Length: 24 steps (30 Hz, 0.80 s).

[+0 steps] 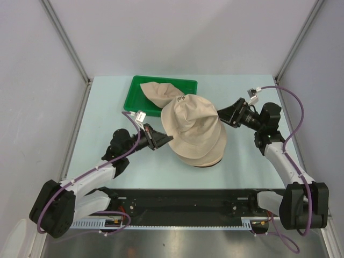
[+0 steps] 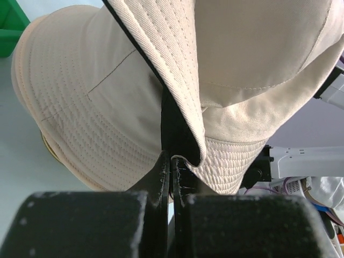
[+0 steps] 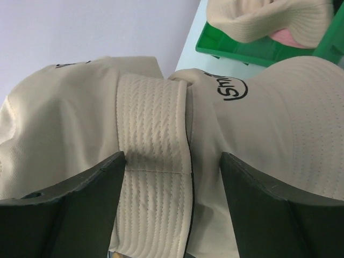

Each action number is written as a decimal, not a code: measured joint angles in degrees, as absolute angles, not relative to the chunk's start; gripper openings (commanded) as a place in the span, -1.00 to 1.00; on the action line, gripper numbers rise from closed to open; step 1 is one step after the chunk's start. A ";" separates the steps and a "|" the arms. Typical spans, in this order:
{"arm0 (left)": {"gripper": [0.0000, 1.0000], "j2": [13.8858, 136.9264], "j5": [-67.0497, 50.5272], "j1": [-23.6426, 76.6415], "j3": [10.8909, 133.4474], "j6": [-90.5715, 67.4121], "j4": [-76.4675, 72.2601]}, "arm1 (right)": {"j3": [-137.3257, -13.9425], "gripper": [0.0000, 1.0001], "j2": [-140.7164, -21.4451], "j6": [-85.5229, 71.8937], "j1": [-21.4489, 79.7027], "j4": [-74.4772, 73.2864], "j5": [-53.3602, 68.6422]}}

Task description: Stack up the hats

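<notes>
Beige hats (image 1: 207, 156) lie stacked in the middle of the table. The top hat (image 1: 189, 115) sits raised and crumpled over them. My left gripper (image 1: 166, 138) is at its left edge, shut on the brim (image 2: 185, 161); the hat (image 2: 242, 48) drapes over the fingers, with a lower hat (image 2: 91, 97) behind. On the stack's right, my right gripper (image 1: 220, 115) stands open. A folded, stitched strip of brim (image 3: 153, 161) lies between its wide-apart fingers (image 3: 80, 199). Another beige hat (image 1: 156, 92), pink inside (image 3: 285, 36), rests in the tray.
A green plastic tray (image 1: 185, 84) sits at the back of the table, just behind the stack; its edge shows in both wrist views (image 2: 11, 27) (image 3: 242, 51). Grey walls close in the table on three sides.
</notes>
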<state>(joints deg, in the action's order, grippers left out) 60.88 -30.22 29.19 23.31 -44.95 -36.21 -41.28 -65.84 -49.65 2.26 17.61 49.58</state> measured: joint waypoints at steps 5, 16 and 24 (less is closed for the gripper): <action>-1.00 60.86 -30.22 29.06 23.31 -44.95 -35.53 | -40.95 0.01 -65.71 -49.67 2.50 19.03 49.93; -0.71 60.49 -30.20 28.95 23.38 -45.63 -34.96 | -39.22 -1.00 -59.99 -48.99 1.54 16.40 49.82; 0.50 58.76 -30.13 28.95 23.77 -48.42 -34.54 | -39.22 -1.00 -54.89 -47.18 0.71 11.14 49.45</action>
<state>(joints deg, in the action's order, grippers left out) 58.76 -30.13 28.95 23.77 -48.42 -34.54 -39.22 -54.89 -47.18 0.71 11.14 49.45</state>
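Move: My right hand stands open astride the upper hat's right brim, with the cloth about 1 cm to its left and 1 cm below. The lower hats' middle lies some 9 cm back, 11 cm left and 9 cm down from that hand, and the green bin about 12 cm ahead, 28 cm left and 22 cm down. My left hand already pinches the near-left brim; from it the lower hats are about 3 cm ahead, 12 cm right and 8 cm below. I shut my right fingers from wide open onto the upper hat's right brim, pinching it, while that hand draws about 3 cm back towards my base and then up some 2 cm, with a slight drift right. My left hand keeps its pinch almost in place, then opens to roughly two thirds and lets go of the near-left brim, rising about 1 cm. ##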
